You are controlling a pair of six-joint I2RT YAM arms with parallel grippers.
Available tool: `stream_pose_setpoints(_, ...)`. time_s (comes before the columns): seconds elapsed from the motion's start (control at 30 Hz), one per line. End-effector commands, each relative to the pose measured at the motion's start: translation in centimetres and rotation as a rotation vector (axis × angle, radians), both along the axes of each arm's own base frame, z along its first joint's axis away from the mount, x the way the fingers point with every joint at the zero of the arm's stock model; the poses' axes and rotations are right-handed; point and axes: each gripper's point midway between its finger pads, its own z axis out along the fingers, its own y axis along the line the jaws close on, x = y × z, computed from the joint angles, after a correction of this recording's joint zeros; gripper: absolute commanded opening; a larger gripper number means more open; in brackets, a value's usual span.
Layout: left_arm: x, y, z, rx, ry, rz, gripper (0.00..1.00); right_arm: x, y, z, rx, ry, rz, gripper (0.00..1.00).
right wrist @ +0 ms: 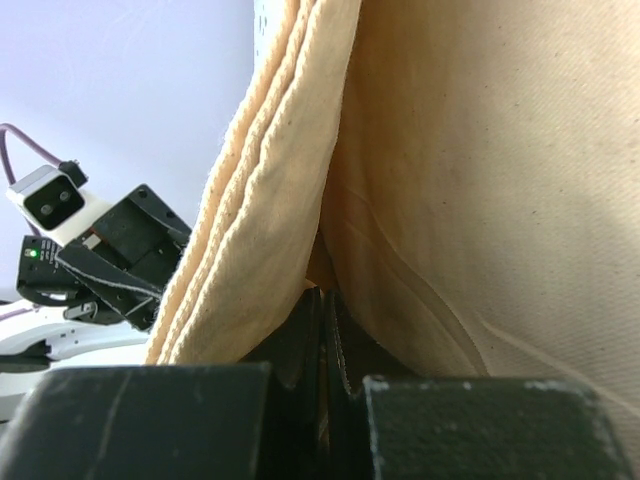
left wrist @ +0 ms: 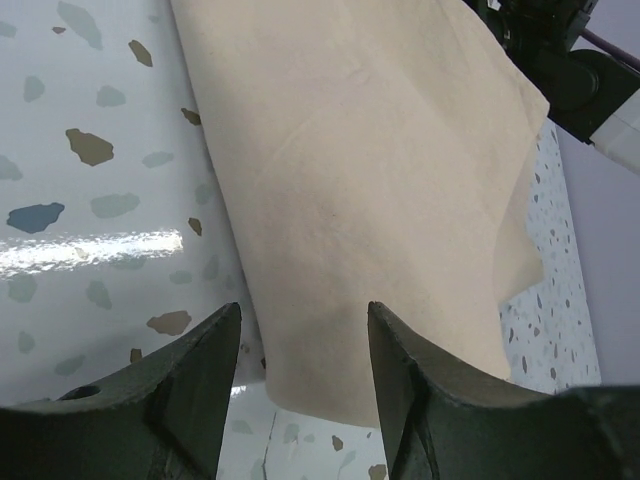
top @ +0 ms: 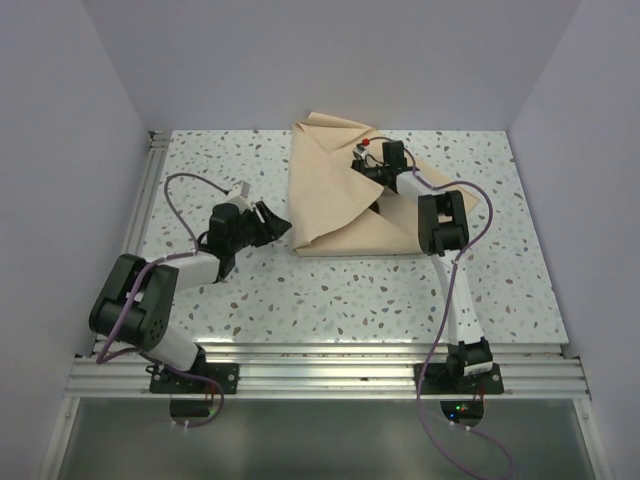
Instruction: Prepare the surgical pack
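The surgical pack shows as a beige wrap sheet (top: 335, 205), folded over itself at the back middle of the speckled table (top: 250, 290); whatever lies under the folds is hidden. My left gripper (top: 278, 222) stands open just off the sheet's left edge. In the left wrist view its fingers straddle the near corner of the wrap sheet (left wrist: 360, 180) without touching it, the left gripper (left wrist: 303, 320) holding nothing. My right gripper (top: 365, 160) is at the sheet's back part, shut on a fold. In the right wrist view the right gripper (right wrist: 323, 295) pinches the wrap sheet (right wrist: 480, 180), which drapes on both sides.
White walls close in the table on the left, back and right. An aluminium rail (top: 320, 375) runs along the near edge by the arm bases. The right arm (left wrist: 575, 60) reaches over the sheet; the left arm (right wrist: 100, 260) shows beyond the hanging cloth.
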Motion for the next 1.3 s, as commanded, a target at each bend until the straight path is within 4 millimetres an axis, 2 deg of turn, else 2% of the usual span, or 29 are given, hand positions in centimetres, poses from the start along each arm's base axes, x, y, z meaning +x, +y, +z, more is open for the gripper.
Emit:
stream_pose_setpoints(0.0,0.4,-1.5,1.3,-0.078,-0.066,-0.072,0.58,-0.8,-1.2,-6.4,-0.083,0.087,-0.049,0.0)
stream_pose_setpoints(0.37,1.2,-1.1,-1.1,-0.029,-0.004,-0.047,0.57,-0.8,-1.2,-6.4,-0.085,0.088,-0.05,0.0)
stream_pose_setpoints(0.6,1.2,-3.0,-3.4,0.007,0.045,-0.086,0.52,-0.9,-1.2,-6.4,-0.084,0.087,-0.048,0.0)
stream_pose_setpoints(0.77,1.3,-4.6,-3.6,0.083,0.034,-0.087,0.52,-0.9,-1.2,-6.4,-0.087,0.087,-0.049,0.0)
stream_pose_setpoints(0.97,1.5,-5.1,-3.5,0.249,0.013,-0.056,0.5,-0.9,-1.3,-6.5,-0.089,0.091,-0.05,0.0)
stream_pose_setpoints(1.07,1.3,-5.0,-4.1,0.296,0.033,-0.053,0.36,-0.9,-1.3,-6.4,-0.091,0.091,-0.052,0.0)
stream_pose_setpoints(1.1,1.4,-4.6,-4.5,0.313,0.042,-0.035,0.26,-0.8,-1.3,-6.4,-0.092,0.09,-0.054,0.0)
stream_pose_setpoints(1.23,1.1,-3.8,-5.4,0.337,0.068,-0.009,0.07,-0.5,-1.3,-5.8,-0.097,0.077,-0.063,0.0)
stream_pose_setpoints(1.27,1.0,-3.7,-5.5,0.344,0.073,-0.008,0.03,-0.4,-1.4,-5.5,-0.099,0.072,-0.067,0.03)
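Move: Just right of the left hand, about 5 cm over, 1 cm ahead and 5 cm below, lies the left edge of the folded cloth, near its near-left corner. The loose flap's slanting edge has its middle some 16 cm to that hand's right and 2 cm ahead; the flap's pointed tip is about 23 cm right and 10 cm ahead. From the right hand the same left edge lies roughly 17 cm back and 15 cm to its left, about level in height. Sinking first, some 4 cm, towards the folded cloth's near-left corner, the left hand then slides about 4 cm right onto its edge, rolling some 15 degrees so its left side rises. The half-open fingers shut near the end and pinch up a ridge of cloth. The right hand stays still, its shut fingers kept in the fold by the flap's far part. ##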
